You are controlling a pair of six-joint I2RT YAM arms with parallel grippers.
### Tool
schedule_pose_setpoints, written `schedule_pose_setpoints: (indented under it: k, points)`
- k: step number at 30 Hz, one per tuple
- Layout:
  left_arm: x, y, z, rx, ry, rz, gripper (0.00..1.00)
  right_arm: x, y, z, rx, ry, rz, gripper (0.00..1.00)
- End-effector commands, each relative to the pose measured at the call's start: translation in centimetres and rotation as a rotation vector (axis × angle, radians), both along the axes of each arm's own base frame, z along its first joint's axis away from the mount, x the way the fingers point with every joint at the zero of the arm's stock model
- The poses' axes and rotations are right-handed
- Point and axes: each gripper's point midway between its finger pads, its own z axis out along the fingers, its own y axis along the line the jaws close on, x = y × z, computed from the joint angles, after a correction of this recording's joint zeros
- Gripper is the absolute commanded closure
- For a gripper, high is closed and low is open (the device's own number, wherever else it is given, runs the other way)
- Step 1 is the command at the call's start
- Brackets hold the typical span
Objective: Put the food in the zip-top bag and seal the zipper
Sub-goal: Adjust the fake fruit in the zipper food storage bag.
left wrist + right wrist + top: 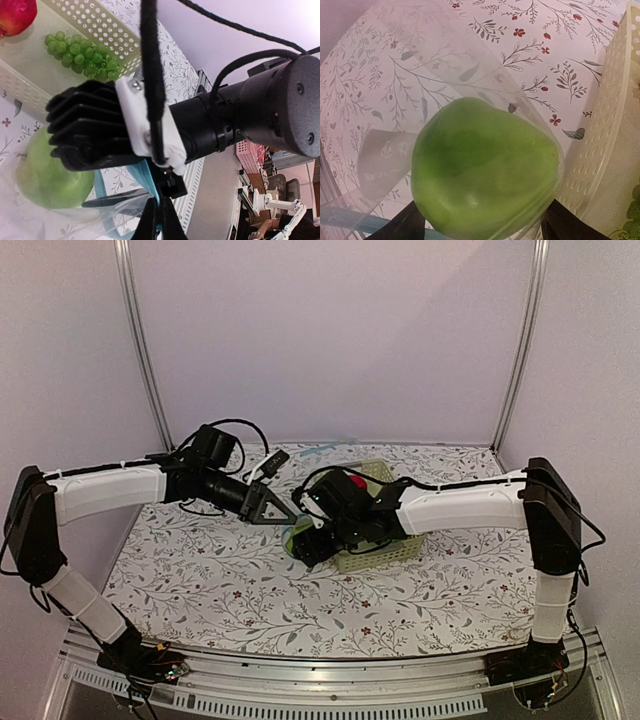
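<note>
The green apple sits between the fingers of my right gripper, which is shut on it, inside the open mouth of the clear zip-top bag. The bag's film wraps the apple's far side. From the left wrist view the same green apple lies low over the table under the right gripper's black body. My left gripper is shut on the light blue zipper, holding the mouth edge up. The red apple rests in the basket. From above, both grippers meet just left of the basket.
The pale green basket holds a bunch of green grapes beside the red apple. Its perforated wall stands close on the right of the green apple. Flowered tablecloth covers the table; walls enclose the back and sides.
</note>
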Motion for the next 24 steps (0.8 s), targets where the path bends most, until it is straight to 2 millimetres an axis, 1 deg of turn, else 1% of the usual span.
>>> schedule_pose_setpoints:
  k: [1, 3, 6, 8, 10, 12, 13, 14, 15, 18, 21, 24]
  points:
    - [-1.0, -0.4, 3.0, -0.09, -0.026, -0.038, 1.0, 1.7, -1.4, -1.9, -0.058, -0.03, -0.122, 0.22]
    - [-1.1, -0.4, 3.3, -0.096, -0.034, -0.037, 1.0, 1.9, -1.2, -1.7, -0.052, -0.032, -0.13, 0.23]
    - [-0.8, -0.2, 3.9, -0.09, -0.057, -0.011, 1.0, 1.7, -1.1, -1.9, -0.056, -0.021, -0.126, 0.23]
    - [-0.4, 0.0, 3.6, -0.058, -0.056, 0.021, 1.0, 1.4, -1.1, -1.4, -0.038, -0.008, -0.118, 0.23]
    - [0.1, 0.3, 2.9, -0.014, -0.043, 0.062, 1.0, 0.8, -1.0, -0.5, -0.009, 0.005, -0.1, 0.21]
    - [0.9, 0.7, 2.1, 0.03, -0.03, 0.114, 1.0, 0.2, -1.0, 1.6, 0.049, 0.007, -0.08, 0.2]
    - [1.3, 1.0, 1.7, 0.051, -0.028, 0.14, 1.0, 0.0, -1.1, 2.3, 0.07, 0.007, -0.08, 0.2]
    - [1.6, 1.2, 1.4, 0.069, -0.027, 0.165, 1.0, -0.3, -1.3, 3.5, 0.1, 0.001, -0.08, 0.19]
    - [1.9, 1.4, 1.2, 0.079, -0.027, 0.182, 1.0, -0.4, -1.5, 4.3, 0.12, 0.0, -0.085, 0.19]
    - [2.0, 1.2, 1.1, 0.066, -0.004, 0.188, 1.0, -0.7, -2.1, 6.5, 0.182, -0.005, -0.115, 0.18]
    - [1.4, 0.4, 1.6, 0.016, 0.027, 0.156, 1.0, -0.3, -2.1, 7.7, 0.23, -0.011, -0.151, 0.18]
    - [0.6, -0.2, 1.9, -0.008, 0.042, 0.12, 1.0, 0.1, -1.2, 8.1, 0.258, -0.012, -0.16, 0.19]
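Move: From the open right gripper, the green fruit in the bag lies about 4 cm ahead, 2 cm to the left and some 2 cm lower. The basket's middle is roughly 9 cm ahead of the gripper, 13 cm to its right and 4 cm down; its grapes are about 5 cm ahead and 15 cm right, at that same height. From the left gripper, which already pinches the bag's blue zipper edge, the green fruit is some 7 cm ahead, 1 cm to the right and 11 cm below. Ease the open right gripper about 1 cm forward towards the green fruit and pause, then draw it slightly back and to the right and lift it some 7 cm away from the fruit to the bag's mouth, fingers staying wide. Keep the left pinch on the zipper edge, raising it about 2.5 cm, then dipping it part-way back as it shifts slightly forward and turns a little counter-clockwise. ##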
